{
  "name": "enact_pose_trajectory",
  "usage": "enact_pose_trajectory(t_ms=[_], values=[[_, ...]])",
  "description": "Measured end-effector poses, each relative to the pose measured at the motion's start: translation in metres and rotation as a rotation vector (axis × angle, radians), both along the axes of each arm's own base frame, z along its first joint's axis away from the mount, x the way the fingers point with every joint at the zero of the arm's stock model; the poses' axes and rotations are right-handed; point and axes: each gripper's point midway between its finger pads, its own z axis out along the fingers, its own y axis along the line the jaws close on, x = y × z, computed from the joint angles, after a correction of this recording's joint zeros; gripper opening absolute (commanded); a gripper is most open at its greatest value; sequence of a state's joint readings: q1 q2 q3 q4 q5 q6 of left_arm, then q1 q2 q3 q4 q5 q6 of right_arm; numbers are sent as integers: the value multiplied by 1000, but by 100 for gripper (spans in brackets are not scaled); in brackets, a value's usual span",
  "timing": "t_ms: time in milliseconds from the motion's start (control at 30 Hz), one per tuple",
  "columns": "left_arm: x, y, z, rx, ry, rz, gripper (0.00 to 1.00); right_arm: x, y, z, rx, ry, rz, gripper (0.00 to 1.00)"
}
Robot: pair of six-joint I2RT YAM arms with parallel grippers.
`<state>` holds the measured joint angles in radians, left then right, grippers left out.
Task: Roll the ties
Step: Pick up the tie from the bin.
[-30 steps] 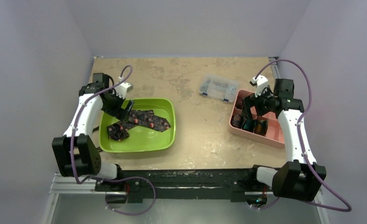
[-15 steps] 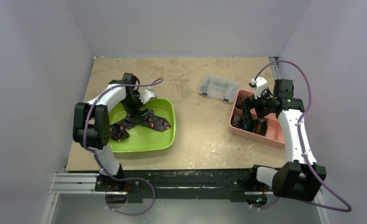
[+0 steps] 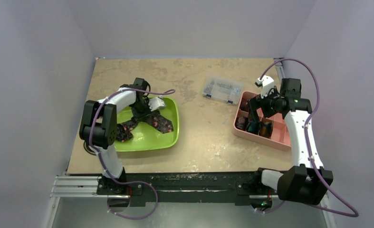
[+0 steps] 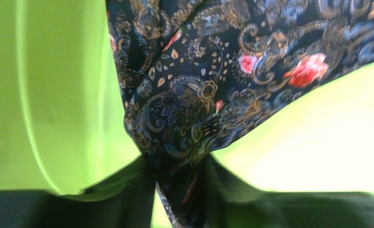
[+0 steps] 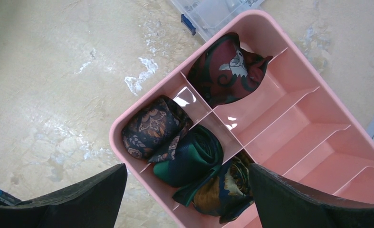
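A dark paisley tie (image 3: pixel 159 123) with red-pink flowers lies spread in the green tray (image 3: pixel 168 138). My left gripper (image 3: pixel 142 110) is down at its folded middle. In the left wrist view the tie (image 4: pixel 208 85) is bunched and pinched between both fingers (image 4: pixel 123 194), so the left gripper (image 4: pixel 180 178) is shut on it. My right gripper (image 3: pixel 254 110) hovers open over the pink divided tray (image 3: pixel 277 138). The right gripper (image 5: pixel 186 171) holds nothing. Below it sit rolled ties: brown paisley (image 5: pixel 151 128), green (image 5: pixel 194 156), maroon (image 5: pixel 227 69) and blue-brown (image 5: pixel 227 192).
A clear plastic parts box (image 3: pixel 222 89) stands just left of the pink tray's far corner, its edge showing as the clear box (image 5: pixel 213 12) in the right wrist view. Several pink compartments (image 5: pixel 313 137) on the right hold nothing. Purple walls close in both sides.
My left arm has swung right across the green tray to the tie's middle, and its jaws have closed from wide open onto the fabric. The right arm has barely moved.
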<state>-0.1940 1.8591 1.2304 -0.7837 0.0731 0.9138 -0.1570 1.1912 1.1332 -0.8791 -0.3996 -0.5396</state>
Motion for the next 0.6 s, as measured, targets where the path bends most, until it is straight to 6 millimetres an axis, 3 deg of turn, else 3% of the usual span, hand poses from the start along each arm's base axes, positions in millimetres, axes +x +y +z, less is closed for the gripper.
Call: enact_pose_trajectory(t_ms=[33, 233, 333, 433, 600], values=[[2, -1, 0, 6, -7, -16, 0, 0, 0, 0, -1, 0, -1, 99], [1, -6, 6, -31, -8, -19, 0, 2, -3, -4, -11, 14, -9, 99], [-7, -20, 26, -121, 23, 20, 0, 3, -3, -4, -8, 17, -11, 99], [4, -43, 79, -250, -33, 63, 0, 5, -2, -3, 1, 10, -19, 99], [34, -96, 221, -508, -280, 52, 0, 11, 1, -5, 26, 11, -24, 99]])
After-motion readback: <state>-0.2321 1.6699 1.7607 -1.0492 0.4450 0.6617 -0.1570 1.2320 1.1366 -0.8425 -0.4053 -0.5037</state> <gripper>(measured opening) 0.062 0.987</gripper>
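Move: The narrow part of the tie already lies between the left hand's half-closed fingers, right at the hand point. The bunched end of the tie lies about 9 cm back and 8 cm to the left of this hand, its broad end some 4 cm back and 10 cm to the right, and the green bin's middle about 6 cm back, straight behind it. From the right hand the pinched tie lies roughly 50 cm left, 6 cm ahead and 18 cm lower. Fingers shut the rest of the way on the tie's narrow part and pinch it; the left hand hardly shifts at first, then pulls the tie upward out of the green bin, gathering speed to some 22 cm, with nearly 10 cm of drift to the right. The wrist tips on the way up, swinging the fingertips about 30 degrees out to the right and a little forward. ##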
